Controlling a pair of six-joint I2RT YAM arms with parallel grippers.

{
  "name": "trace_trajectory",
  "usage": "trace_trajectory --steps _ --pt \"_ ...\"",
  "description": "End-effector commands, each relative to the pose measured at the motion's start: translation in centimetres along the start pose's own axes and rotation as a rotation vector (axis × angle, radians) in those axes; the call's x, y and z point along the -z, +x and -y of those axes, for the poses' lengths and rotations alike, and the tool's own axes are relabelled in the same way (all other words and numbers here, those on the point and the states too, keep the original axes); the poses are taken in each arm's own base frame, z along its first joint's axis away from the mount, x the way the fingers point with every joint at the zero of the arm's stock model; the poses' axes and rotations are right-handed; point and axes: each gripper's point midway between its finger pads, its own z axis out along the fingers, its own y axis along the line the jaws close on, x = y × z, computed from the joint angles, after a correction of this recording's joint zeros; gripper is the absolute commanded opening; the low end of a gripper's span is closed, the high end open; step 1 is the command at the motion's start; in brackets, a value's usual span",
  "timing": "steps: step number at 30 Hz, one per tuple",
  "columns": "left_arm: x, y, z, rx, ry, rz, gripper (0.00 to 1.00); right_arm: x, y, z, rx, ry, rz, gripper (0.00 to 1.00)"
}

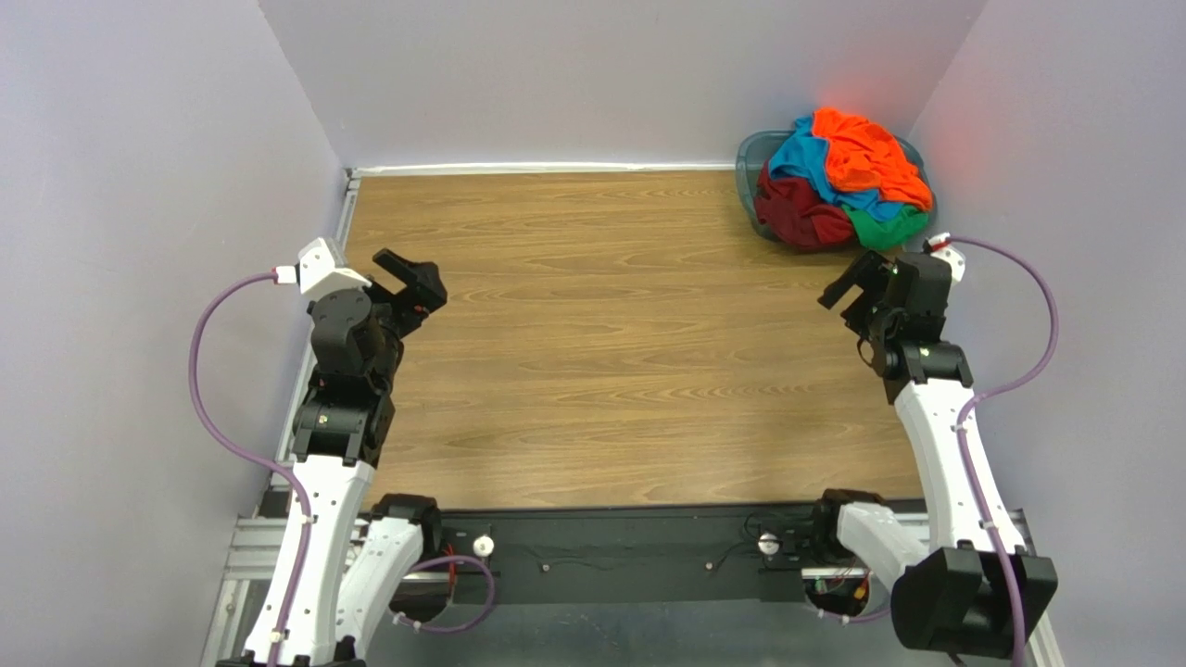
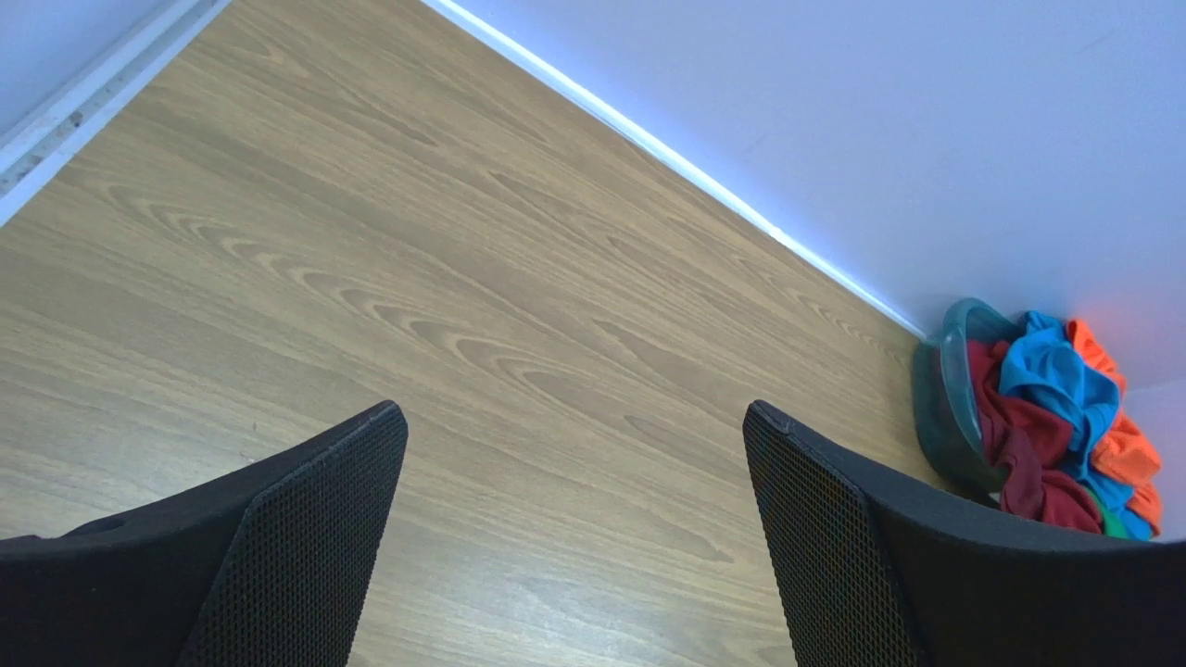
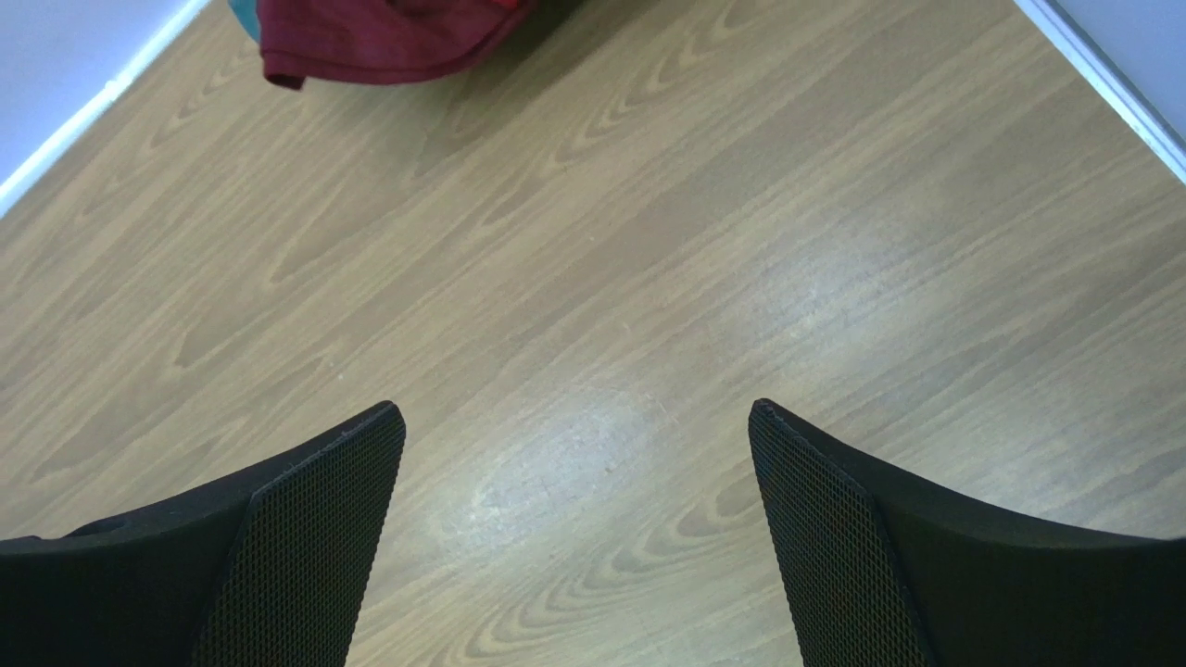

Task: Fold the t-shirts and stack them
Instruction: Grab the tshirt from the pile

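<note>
The t-shirts lie crumpled in a heap in the basket (image 1: 750, 150) at the table's far right corner: the orange one (image 1: 870, 156) on top, the turquoise one (image 1: 801, 160) under it, the dark red one (image 1: 805, 220) at the front, a green one (image 1: 891, 227) at the right. The left wrist view shows the same heap, dark red shirt (image 2: 1023, 459) foremost. My left gripper (image 1: 407, 278) hovers open over the table's left side, far from the pile. My right gripper (image 1: 860, 289) is open just in front of the basket; a dark red edge (image 3: 376, 39) shows at the top of its view.
The wooden table (image 1: 613, 348) is walled on the left, back and right. The grey-blue basket (image 2: 951, 403) leans against the right wall. A black rail (image 1: 627, 549) with the arm bases runs along the near edge.
</note>
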Motion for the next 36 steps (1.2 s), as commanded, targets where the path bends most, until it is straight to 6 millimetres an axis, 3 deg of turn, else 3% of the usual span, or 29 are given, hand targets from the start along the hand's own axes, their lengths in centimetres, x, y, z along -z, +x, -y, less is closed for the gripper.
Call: trace_trajectory --steps 1,4,5,6,7,10,11,14,15,17,20,21,24,28,36 --pt "-0.2 -1.4 -0.1 0.006 -0.018 0.066 0.99 -0.9 -2.0 -2.2 -0.013 -0.064 0.012 1.0" --pt "-1.1 -1.7 -0.1 0.038 -0.028 0.093 0.99 -2.8 -3.2 -3.9 0.003 -0.087 -0.019 1.0" --pt "-1.3 -2.1 0.7 0.043 0.009 0.103 0.99 -3.4 -3.9 -4.2 0.009 -0.083 -0.013 1.0" --pt "-1.6 -2.1 1.2 0.038 0.029 0.099 0.99 -5.0 -3.6 -4.2 0.015 -0.059 -0.043 1.0" --pt "-1.8 -2.2 1.6 0.038 0.047 0.1 0.99 -4.6 -5.4 -4.9 0.016 -0.073 -0.003 1.0" --pt "-2.8 -2.2 1.9 0.036 0.047 0.098 0.99 -7.4 -8.7 -6.1 0.043 -0.038 0.038 1.0" --pt "-3.3 -2.0 1.6 0.032 0.033 0.094 0.99 -9.1 -10.5 -6.4 0.05 0.001 0.065 1.0" --pt "-4.0 -1.9 1.2 0.017 0.006 0.092 0.99 -12.1 -12.8 -6.4 0.078 0.07 0.105 1.0" --pt "-4.2 -2.0 1.3 0.017 0.005 0.096 0.99 -14.3 -13.8 -6.9 0.091 0.085 0.113 1.0" --pt "-4.6 -1.7 1.4 0.007 0.01 0.085 0.99 -17.7 -15.4 -6.9 0.134 0.146 0.14 1.0" --pt "-4.8 -1.4 1.6 -0.011 0.022 0.071 0.99 -20.4 -16.8 -6.6 0.15 0.214 0.181 1.0" --pt "-4.9 -1.3 1.6 -0.014 0.028 0.069 0.99 -22.2 -17.4 -7.0 0.152 0.219 0.194 1.0" --pt "-5.0 -1.3 1.7 -0.011 0.034 0.074 0.99 -25.3 -18.1 -7.7 0.169 0.214 0.214 1.0" --pt "-5.3 -0.9 1.4 -0.017 0.024 0.066 0.99 -29.2 -17.2 -7.6 0.182 0.229 0.213 1.0" --pt "-5.6 -0.5 0.9 -0.032 0.001 0.056 0.98 -31.8 -16.8 -7.2 0.162 0.217 0.213 1.0"
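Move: The orange t-shirt on top of the pile lies about 34 cm ahead of the right gripper, 9 cm to its right and 7 cm below. The dark red one sits some 24 cm ahead and 4 cm left, the green one 22 cm ahead and 9 cm right, both roughly 12 cm below; the blue one is 32 cm straight ahead, 8 cm below. From the left gripper the orange shirt is about 33 cm ahead, 70 cm right and 17 cm below. Send the right gripper quickly forward about 35 cm and some 9 cm right to the orange t-shirt, arching up about 6 cm on the way over the basket, then sinking about 8 cm and slowing. Let its left side roll down some 15 degrees and keep the fingers wide open. Ease the empty left gripper about 5 cm forward, still open. ##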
